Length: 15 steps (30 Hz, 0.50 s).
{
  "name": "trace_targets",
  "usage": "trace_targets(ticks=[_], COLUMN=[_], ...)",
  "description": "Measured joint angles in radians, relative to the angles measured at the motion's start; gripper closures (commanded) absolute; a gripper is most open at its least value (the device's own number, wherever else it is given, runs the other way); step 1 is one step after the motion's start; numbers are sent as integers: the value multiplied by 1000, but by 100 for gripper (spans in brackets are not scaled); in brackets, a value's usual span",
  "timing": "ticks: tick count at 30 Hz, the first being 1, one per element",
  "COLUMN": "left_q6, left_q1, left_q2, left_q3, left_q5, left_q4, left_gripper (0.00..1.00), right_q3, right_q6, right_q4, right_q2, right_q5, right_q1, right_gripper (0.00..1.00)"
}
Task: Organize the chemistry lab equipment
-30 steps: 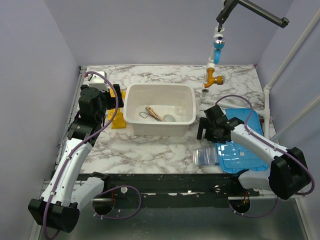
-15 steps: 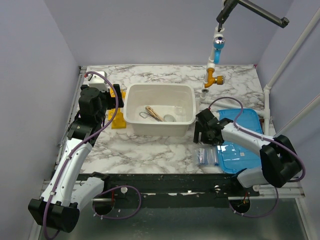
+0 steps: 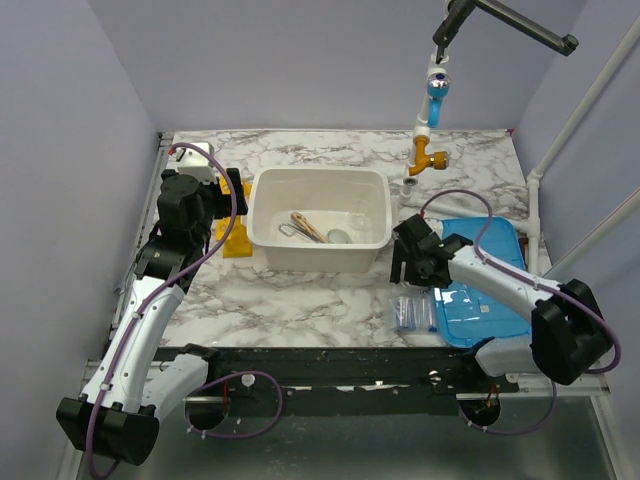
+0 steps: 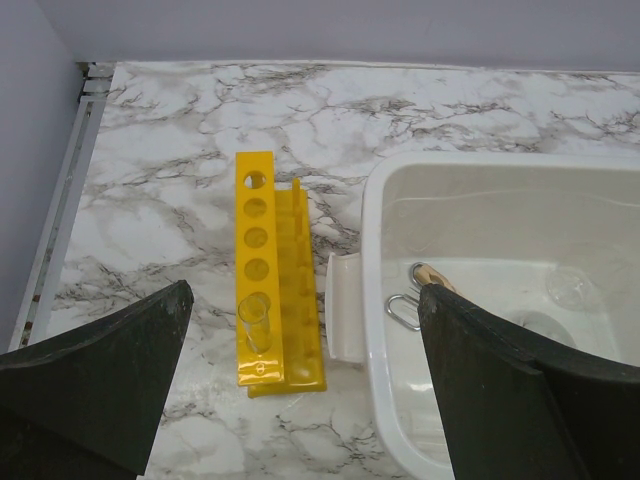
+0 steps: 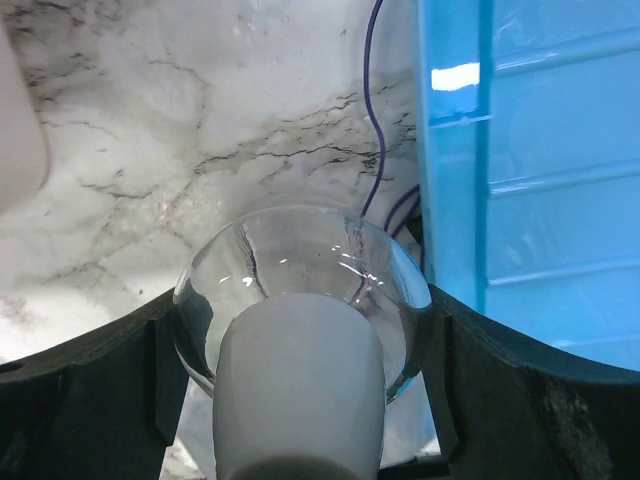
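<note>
My right gripper is shut on a clear round glass flask with a white stopper; both jaws press its sides. It hangs between the white tub and the blue lid. My left gripper stands open above the yellow holed tube rack, which holds one clear tube. Silver tongs, a tan wooden stick and a small clear glass piece lie inside the tub. A clear plastic bag with blue contents lies near the front edge.
A tap with an orange valve stands behind the tub at the right. The blue lid's edge runs close beside the flask, and a purple cable crosses the marble under it. Walls close in the left and back.
My right gripper has come down a little, with the flask in it. The left arm has not moved.
</note>
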<state>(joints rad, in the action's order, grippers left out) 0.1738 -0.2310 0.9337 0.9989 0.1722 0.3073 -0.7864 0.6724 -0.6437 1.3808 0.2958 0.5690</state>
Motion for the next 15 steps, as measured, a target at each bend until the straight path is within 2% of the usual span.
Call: trace_targets(ticks=[6, 15], left_q6=[3, 10], left_q1=[0, 0], left_q2=[0, -1], left_q3=[0, 0], left_q5=[-1, -9], left_q4=[0, 0], left_gripper=[1, 1], right_q3=[-119, -376], right_q6=[-54, -125], right_q4=[-132, -391], right_q2=[-96, -98], right_q5=[3, -58], right_q1=[-1, -1], right_gripper=[60, 65])
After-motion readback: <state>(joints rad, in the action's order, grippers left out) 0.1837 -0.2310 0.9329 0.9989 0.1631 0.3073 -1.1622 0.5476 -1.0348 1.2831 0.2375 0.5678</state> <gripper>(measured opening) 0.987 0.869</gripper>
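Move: The right hand holds the glass vessel low over the table. The middle of the white bin, the likely place for the vessel, lies about 12 cm ahead of this hand and 17 cm to its left, roughly 2 cm higher. The blue tray's middle is level with it, some 15 cm right and 3 cm lower; the plastic bag lies about 6 cm back and 1 cm right, 4 cm lower. From the idle left hand the bin is roughly 3 cm ahead, 17 cm right, 24 cm below. Almost straight up and quickly, the right hand raises the glass vessel about 11 cm off to the right of the white bin, gaining hardly any ground forward or left. Its fingers stay widely spread around the vessel, keeping their hold, and the wrist turns a little counter-clockwise, under 10 degrees, still pointing mostly down. ##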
